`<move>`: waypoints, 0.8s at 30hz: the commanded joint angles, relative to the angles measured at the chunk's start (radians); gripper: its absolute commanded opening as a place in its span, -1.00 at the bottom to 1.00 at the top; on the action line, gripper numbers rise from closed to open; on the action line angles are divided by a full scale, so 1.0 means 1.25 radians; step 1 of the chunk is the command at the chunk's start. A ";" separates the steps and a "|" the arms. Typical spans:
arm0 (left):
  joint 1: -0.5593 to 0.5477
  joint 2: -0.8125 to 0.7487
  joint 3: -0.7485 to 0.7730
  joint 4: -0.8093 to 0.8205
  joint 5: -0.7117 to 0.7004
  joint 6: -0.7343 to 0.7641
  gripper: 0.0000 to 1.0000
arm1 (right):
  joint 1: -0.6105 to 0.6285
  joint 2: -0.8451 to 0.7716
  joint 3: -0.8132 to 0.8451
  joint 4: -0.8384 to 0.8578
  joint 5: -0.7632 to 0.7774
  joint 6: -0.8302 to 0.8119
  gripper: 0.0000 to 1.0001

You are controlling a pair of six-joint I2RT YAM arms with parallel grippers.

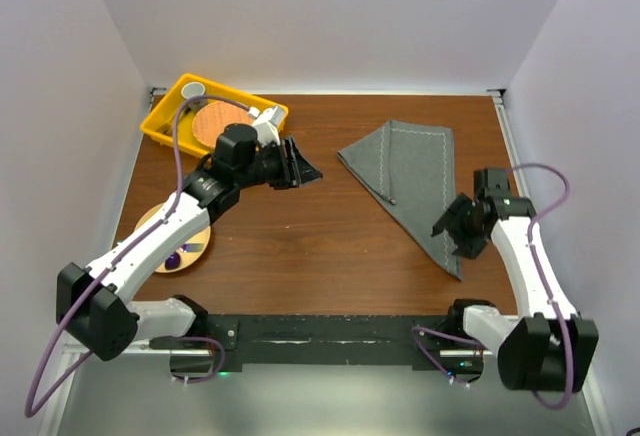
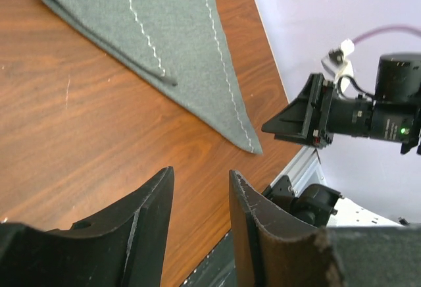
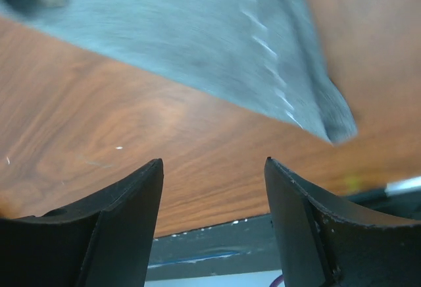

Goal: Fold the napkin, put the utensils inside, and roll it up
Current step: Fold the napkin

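Observation:
The napkin (image 1: 410,171) is a grey-green cloth folded into a triangle, lying flat at the right of the table with its long point toward the near edge. The pale stitched line shows in the left wrist view of the napkin (image 2: 164,37) and, blurred, in the right wrist view of the napkin (image 3: 197,37). My left gripper (image 1: 307,171) (image 2: 200,182) is open and empty, left of the cloth and apart from it. Just off the napkin's near point, my right gripper (image 1: 452,240) (image 3: 214,165) is open over bare wood. Small purple pieces (image 1: 180,254) lie on a wooden plate, partly under my left arm.
A yellow basket (image 1: 165,116) at the back left holds an orange plate and a white cup. The round wooden plate (image 1: 150,221) sits at the left edge. Metal rails border the table's right side (image 1: 508,146). White walls close in all around.

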 commanded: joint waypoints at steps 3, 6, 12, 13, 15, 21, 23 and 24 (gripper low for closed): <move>-0.001 -0.060 -0.038 -0.017 -0.001 -0.009 -0.11 | -0.121 -0.132 -0.140 -0.031 0.015 0.207 0.31; 0.000 -0.066 -0.041 -0.005 0.011 0.000 -0.11 | -0.158 -0.125 -0.197 -0.006 0.004 0.284 0.30; 0.000 -0.048 -0.034 0.029 0.054 0.016 -0.11 | -0.184 -0.118 -0.266 0.020 0.054 0.348 0.30; 0.000 -0.045 -0.029 0.030 0.064 0.020 -0.11 | -0.187 -0.121 -0.267 0.014 0.070 0.352 0.30; 0.001 -0.041 -0.025 0.030 0.069 0.032 -0.11 | -0.193 -0.127 -0.273 0.023 0.089 0.353 0.29; 0.006 -0.025 -0.011 0.024 0.091 0.045 -0.11 | -0.196 -0.118 -0.273 0.018 0.100 0.370 0.28; 0.006 -0.016 -0.002 0.027 0.103 0.043 -0.11 | -0.196 -0.113 -0.277 0.036 0.097 0.386 0.26; 0.009 -0.015 0.003 0.028 0.106 0.041 -0.11 | -0.196 -0.101 -0.280 0.053 0.098 0.390 0.25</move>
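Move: The napkin's near corner, the pointed end by the right arm, lies about 6 cm back from the right hand, 4 cm to its right and 9 cm below. At that same depth, the tip of the stitched flap sits roughly 17 cm ahead and 10 cm left of this hand, and the table's near edge runs some 16 cm straight back. For the left hand the corner is about 14 cm back, 31 cm right and 25 cm down. The right hand heads for the napkin's near corner, sinking some 8 cm and drawing back about 6 cm with a smaller shift right, while it turns about 40 degrees clockwise and its fingers stay open. Most of the travel is fast; then it nearly stops with the corner close under and between the fingertips. Contact can't be made out. ##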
